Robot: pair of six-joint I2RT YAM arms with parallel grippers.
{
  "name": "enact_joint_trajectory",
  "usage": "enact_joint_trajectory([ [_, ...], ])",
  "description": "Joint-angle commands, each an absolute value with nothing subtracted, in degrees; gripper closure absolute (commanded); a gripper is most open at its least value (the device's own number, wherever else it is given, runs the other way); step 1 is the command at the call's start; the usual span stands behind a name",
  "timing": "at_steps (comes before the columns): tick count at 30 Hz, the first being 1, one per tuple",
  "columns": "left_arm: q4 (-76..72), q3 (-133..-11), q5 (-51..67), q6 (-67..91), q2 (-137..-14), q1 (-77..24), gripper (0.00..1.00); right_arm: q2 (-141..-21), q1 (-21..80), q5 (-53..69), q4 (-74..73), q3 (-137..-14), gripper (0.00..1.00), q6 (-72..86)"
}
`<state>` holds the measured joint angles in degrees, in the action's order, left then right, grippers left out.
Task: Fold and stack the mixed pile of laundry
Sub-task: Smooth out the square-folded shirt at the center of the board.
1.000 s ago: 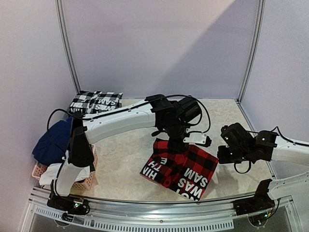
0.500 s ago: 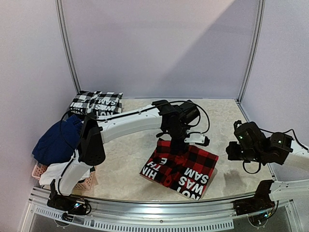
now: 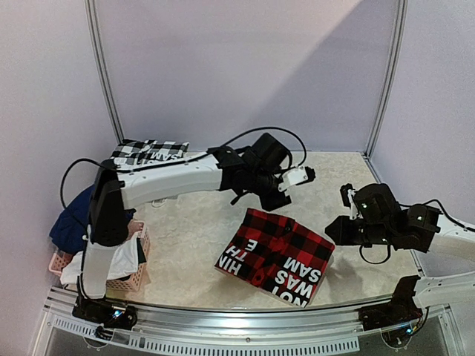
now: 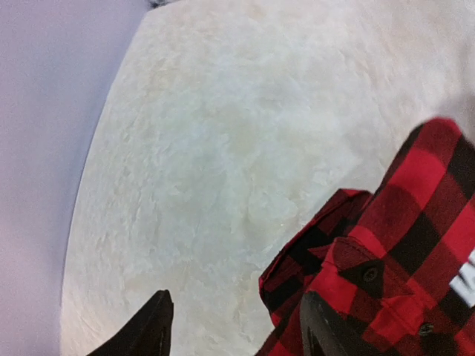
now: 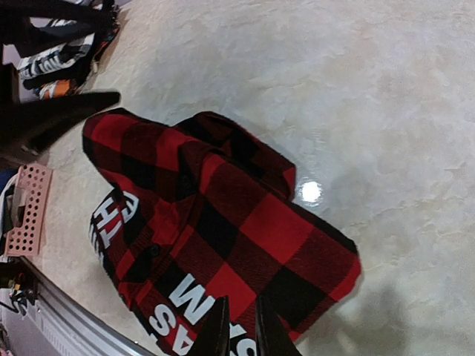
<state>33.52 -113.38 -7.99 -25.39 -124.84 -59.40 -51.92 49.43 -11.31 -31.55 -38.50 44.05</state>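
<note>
A folded red-and-black plaid shirt (image 3: pixel 278 256) with white letters lies flat near the table's front, and shows too in the left wrist view (image 4: pixel 401 245) and the right wrist view (image 5: pixel 223 222). My left gripper (image 3: pixel 276 196) hangs above and just behind the shirt's far edge. It (image 4: pixel 237 300) is open, with bare table between its fingers. My right gripper (image 3: pixel 335 230) hovers off the shirt's right side. Its (image 5: pixel 241 304) fingers stand almost together with nothing between them. The rest of the laundry pile, navy (image 3: pixel 74 222) and white (image 3: pixel 111 263) pieces, sits at the left.
A pink lattice basket (image 3: pixel 137 278) stands at the front left under the navy and white garments. A folded black-and-white plaid shirt (image 3: pixel 148 156) lies at the back left corner. Booth walls close in the table on three sides.
My left gripper opened, let go of the red plaid shirt, and rose back from it. The right arm shifted slightly left toward the shirt.
</note>
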Motion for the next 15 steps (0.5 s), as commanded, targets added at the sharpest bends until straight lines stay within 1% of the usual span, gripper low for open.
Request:
enact_joint_trajectory([
  [1, 27.91, -106.18, -8.04, -12.40, -116.22, -58.38, 0.45, -54.38, 49.15, -3.17, -23.50, -37.47, 0.87, 42.83],
  [3, 26.28, -101.93, -7.09, -8.62, -113.54, -58.37, 0.49, -56.14, 49.23, -1.96, -21.86, -37.31, 0.87, 42.88],
  [7, 24.96, -95.81, -3.24, -3.97, -110.75, -58.12, 0.64, -59.30, 49.21, -1.59, -19.74, -37.22, 0.87, 42.86],
  [8, 25.15, -95.04, -3.12, -3.12, -110.72, -58.05, 0.66, -59.98, 49.22, -1.72, -19.36, -37.37, 0.87, 42.74],
  [15, 24.20, -90.38, 0.91, 1.82, -111.97, -56.25, 0.69, -65.51, 47.73, -2.43, -18.60, -37.99, 0.89, 42.61],
])
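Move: The square-folded shirt lies askew, its middle about 14 cm back from the left gripper, level sideways and some 10 cm below. Its far-left corner is only about 3 cm back and 8 cm left of that gripper. From the right gripper the shirt's middle is roughly 15 cm left and 4 cm back, 8 cm below. The right gripper itself hangs some 15 cm right and 11 cm back of the left one. Hop the left gripper up about 6 cm, then bring it back down to nearly its old height, drifting left and slightly back towards the shirt's far-left corner, while tipping the fingers more downward and half closing them. Meanwhile slide the nearly shut right gripper about 5 cm left, in over the shirt's right end, then sink it 3 cm towards the cloth. ##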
